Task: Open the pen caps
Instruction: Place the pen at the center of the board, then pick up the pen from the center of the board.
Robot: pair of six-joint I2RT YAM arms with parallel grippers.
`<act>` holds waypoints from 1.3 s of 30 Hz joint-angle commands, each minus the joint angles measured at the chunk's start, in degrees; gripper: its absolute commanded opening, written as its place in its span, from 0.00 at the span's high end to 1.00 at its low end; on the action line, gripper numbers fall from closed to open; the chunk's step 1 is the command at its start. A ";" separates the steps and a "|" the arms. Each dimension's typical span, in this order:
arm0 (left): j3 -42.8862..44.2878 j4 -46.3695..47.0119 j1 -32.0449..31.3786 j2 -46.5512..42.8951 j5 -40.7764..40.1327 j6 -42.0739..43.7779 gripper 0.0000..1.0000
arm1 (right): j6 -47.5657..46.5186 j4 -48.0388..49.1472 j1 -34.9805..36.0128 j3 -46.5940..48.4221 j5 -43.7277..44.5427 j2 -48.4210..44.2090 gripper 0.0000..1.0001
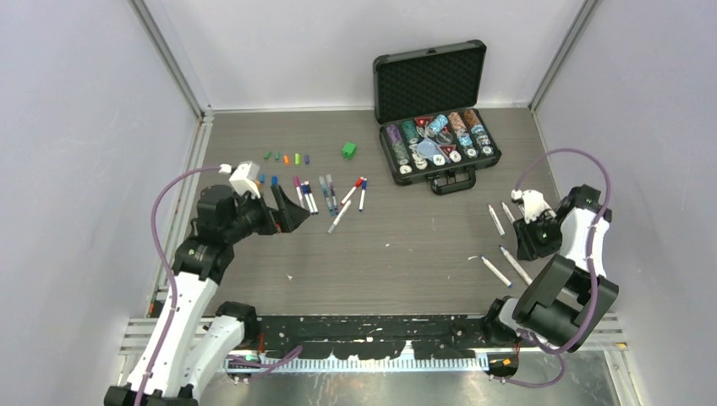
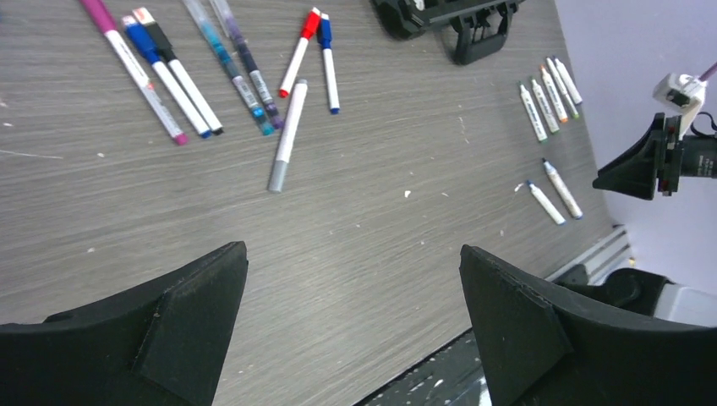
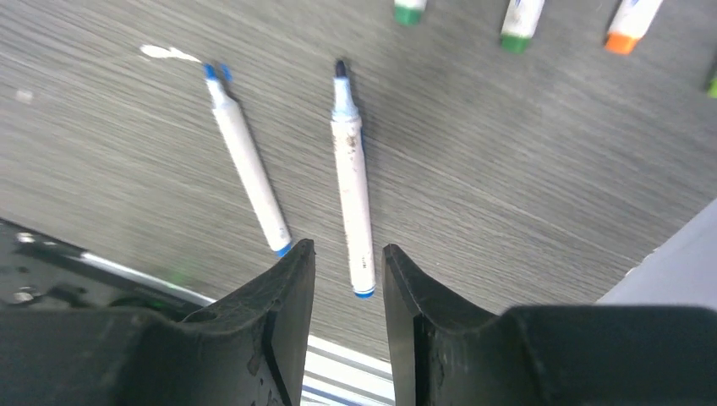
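Several loose pen caps (image 1: 286,157) lie in a row at the back left. Several capped pens (image 1: 325,194) lie just in front of them, and they also show in the left wrist view (image 2: 203,76). My left gripper (image 1: 296,210) (image 2: 351,254) is wide open and empty, just left of those pens. Two uncapped blue-tipped pens (image 1: 505,267) (image 3: 351,186) lie at the front right. More uncapped pens (image 1: 501,216) (image 3: 516,21) lie behind them. My right gripper (image 1: 526,241) (image 3: 347,254) hovers over the two blue-tipped pens with a narrow gap between its jaws, holding nothing.
An open black case (image 1: 435,173) of poker chips stands at the back right. A small green cube (image 1: 348,150) sits left of it. The table's front edge and metal rail (image 3: 355,372) lie in front of the right gripper. Grey walls close in both sides.
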 commanded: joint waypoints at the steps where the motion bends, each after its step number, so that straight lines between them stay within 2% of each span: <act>1: -0.78 6.76 -0.18 6.39 5.66 -6.20 0.00 | 2.75 -10.75 -0.31 8.91 -12.47 -3.77 0.60; 6: 3.28 5.84 -0.56 16.18 5.55 -6.43 0.03 | 5.40 -21.96 -0.22 16.88 -29.79 -4.14 0.58; 12: 12.24 -3.60 -8.64 28.34 -10.03 -0.04 0.05 | 8.97 -26.39 0.06 18.80 -45.92 -3.22 0.56; 16: 17.38 -6.49 -13.73 36.61 -16.02 2.02 0.11 | 8.91 -27.01 0.15 17.55 -51.59 -1.11 0.56; 18: 19.28 -7.26 -15.30 40.50 -17.29 3.12 0.17 | 7.89 -27.93 0.13 17.11 -52.77 0.36 0.56; 23: 21.48 -6.57 -18.17 47.48 -20.76 5.91 0.27 | -4.59 -41.50 0.12 19.76 -54.14 4.27 0.56; 25: 21.82 -5.64 -18.86 49.60 -21.56 6.47 0.29 | -5.88 -42.80 0.13 19.91 -54.55 4.78 0.56; 28: 22.40 -4.39 -19.90 52.78 -21.58 6.93 0.33 | -5.12 -40.68 0.14 18.97 -53.91 3.90 0.56; 31: 22.39 -2.85 -21.25 55.15 -23.68 6.94 0.34 | 0.51 -34.65 0.16 17.41 -52.19 2.16 0.56; 36: 22.60 -1.38 -22.08 58.75 -25.43 7.42 0.40 | 18.53 -18.17 0.18 13.05 -48.17 -3.66 0.55; 39: 23.15 -0.91 -22.23 60.31 -26.56 7.94 0.46 | 25.36 -10.05 0.53 10.61 -46.56 -7.31 0.55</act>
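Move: The grey-capped white marker lies about 9 cm ahead of the left hand, 9 cm to its right and some 21 cm below. The two clear pens lie about 5 cm farther out than this marker and 2 cm left of it; the red marker is 6 cm farther out and 3 cm right of it. From the right hand the grey-capped marker is roughly 41 cm left, 10 cm ahead and 6 cm below; the uncapped pen is 2 cm back, 6 cm below. Bring the left gripper down some 19 cm towards the grey-capped marker, also going forward and right by about 7 cm each, tipping the fingers steeply down and narrowing them to a little over half open, with the cap end showing between the tips and still untouched. Meanwhile lift the empty right gripper up and left, about 14 cm each way, off the uncapped pen, swinging its fingers round to point left, opening unchanged. ##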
